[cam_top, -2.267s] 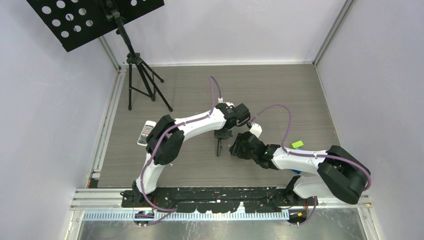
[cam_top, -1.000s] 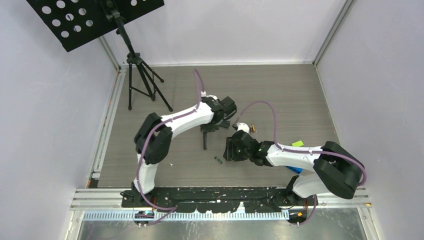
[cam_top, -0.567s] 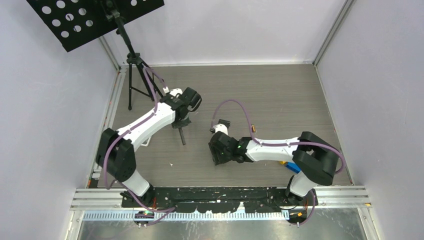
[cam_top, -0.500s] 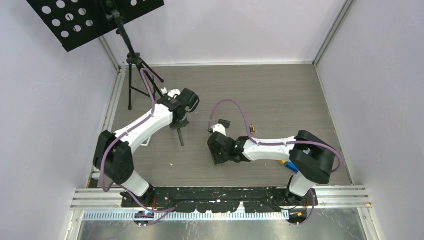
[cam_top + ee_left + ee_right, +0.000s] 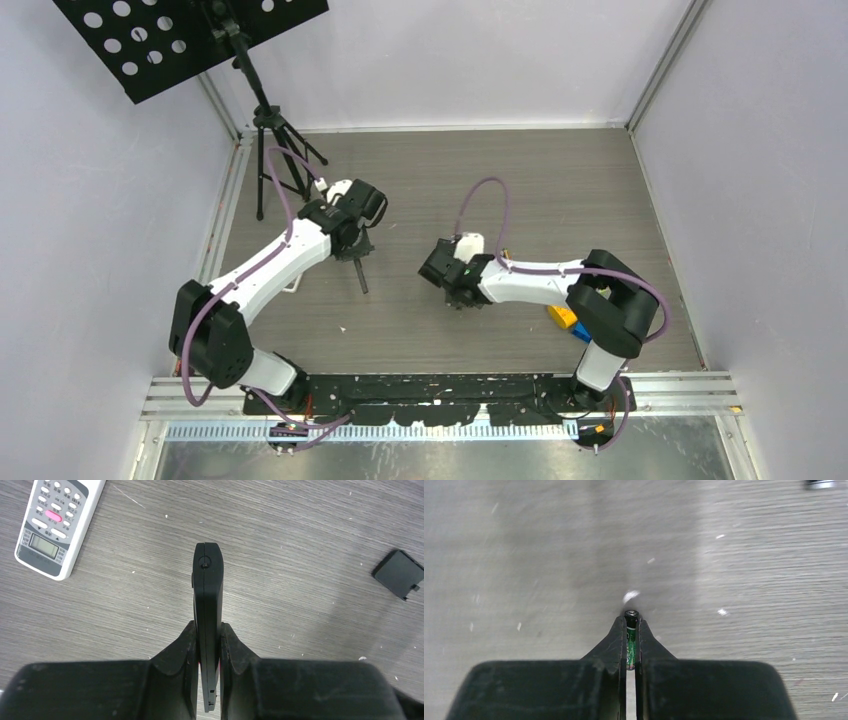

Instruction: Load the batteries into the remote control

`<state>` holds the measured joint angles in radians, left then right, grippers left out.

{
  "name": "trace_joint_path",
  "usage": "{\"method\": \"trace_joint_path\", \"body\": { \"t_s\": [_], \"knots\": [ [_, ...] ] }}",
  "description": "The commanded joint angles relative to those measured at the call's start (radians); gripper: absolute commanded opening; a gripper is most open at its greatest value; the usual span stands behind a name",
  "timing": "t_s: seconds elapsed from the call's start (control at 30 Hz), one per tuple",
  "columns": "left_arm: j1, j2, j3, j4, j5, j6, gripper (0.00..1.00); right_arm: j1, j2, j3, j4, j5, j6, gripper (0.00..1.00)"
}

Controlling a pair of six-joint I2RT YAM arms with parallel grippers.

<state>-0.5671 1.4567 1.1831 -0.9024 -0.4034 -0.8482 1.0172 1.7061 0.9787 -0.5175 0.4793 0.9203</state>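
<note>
My left gripper (image 5: pixel 207 627) is shut on a black remote control (image 5: pixel 208 580), which stands on its narrow edge and points away over the wooden floor. From above, that remote control (image 5: pixel 361 278) sticks out below the left gripper (image 5: pixel 354 252), left of centre. My right gripper (image 5: pixel 631 626) is shut on a dark green battery (image 5: pixel 630 644) whose metal tip shows just past the fingertips. In the top view the right gripper (image 5: pixel 461 295) hangs near the middle of the floor. A gold-and-black battery (image 5: pixel 507 257) lies just behind the right forearm.
A white remote (image 5: pixel 57 525) lies face up to the far left of the held one. A loose black cover (image 5: pixel 397 572) lies to its right. Orange (image 5: pixel 562 316) and blue (image 5: pixel 581 331) blocks sit by the right arm's elbow. A tripod (image 5: pixel 275 160) stands at the back left.
My right gripper has shut on the dark green battery. The left arm has swung left with the black remote control still in its grip.
</note>
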Motion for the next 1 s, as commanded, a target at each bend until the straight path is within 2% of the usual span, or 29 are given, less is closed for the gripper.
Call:
{"method": "trace_joint_path", "body": {
  "t_s": [0.0,0.13,0.3,0.37,0.53,0.6,0.67,0.73,0.77,0.87,0.9,0.97],
  "knots": [
    [0.006,-0.07,-0.017,0.058,0.019,0.03,0.0,-0.082,0.028,0.0,-0.132,0.07,0.312,0.01],
    [0.01,-0.092,-0.04,0.089,0.041,0.046,0.0,-0.119,0.039,0.015,-0.23,0.046,0.607,0.0],
    [0.017,-0.095,-0.057,0.117,0.069,0.058,0.0,-0.129,0.059,0.003,-0.259,-0.023,0.805,0.01],
    [0.023,-0.095,-0.065,0.125,0.077,0.064,0.0,-0.129,0.058,0.01,-0.269,-0.017,0.833,0.08],
    [0.05,-0.093,-0.071,0.137,0.102,0.078,0.0,-0.131,0.023,0.048,-0.279,0.038,0.752,0.38],
    [0.059,-0.094,-0.07,0.138,0.108,0.084,0.0,-0.132,-0.015,0.065,-0.261,0.091,0.643,0.49],
    [0.069,-0.099,-0.069,0.141,0.114,0.089,0.0,-0.133,-0.072,0.069,-0.235,0.136,0.527,0.56],
    [0.079,-0.103,-0.066,0.142,0.125,0.097,0.0,-0.144,-0.129,0.049,-0.172,0.157,0.37,0.59],
    [0.086,-0.106,-0.068,0.142,0.133,0.104,0.0,-0.151,-0.158,0.024,-0.087,0.137,0.225,0.59],
    [0.106,-0.135,-0.078,0.166,0.178,0.139,0.0,-0.183,-0.221,-0.051,0.15,-0.055,-0.271,0.6],
    [0.114,-0.146,-0.082,0.175,0.195,0.159,0.0,-0.191,-0.227,-0.059,0.172,-0.166,-0.463,0.6],
    [0.124,-0.169,-0.088,0.19,0.226,0.19,0.0,-0.199,-0.225,-0.05,0.132,-0.314,-0.715,0.6]
  ]
}}
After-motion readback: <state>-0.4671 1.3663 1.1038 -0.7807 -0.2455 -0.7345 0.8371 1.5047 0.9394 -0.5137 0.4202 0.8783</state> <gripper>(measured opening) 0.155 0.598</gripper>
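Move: The green battery is already pinched in the right fingers at table height, and the bare spot it is taken to lies only about 2 cm ahead and 3 cm to that hand's right. The black battery cover lies some 11 cm straight ahead; the pair of other batteries stands about 9 cm ahead and 11 cm to the right. From the left hand, that bare spot is roughly 19 cm to the right, 5 cm back and 12 cm lower. The green battery, kept low at table height in the right fingers, goes some 4 cm to the right and forward while the hand swivels about 45 degrees clockwise. There the fingers stay shut a moment, then open wide and let go of it. The empty right hand lifts about 4 cm off it, easing forward and turning partly back counter-clockwise. ##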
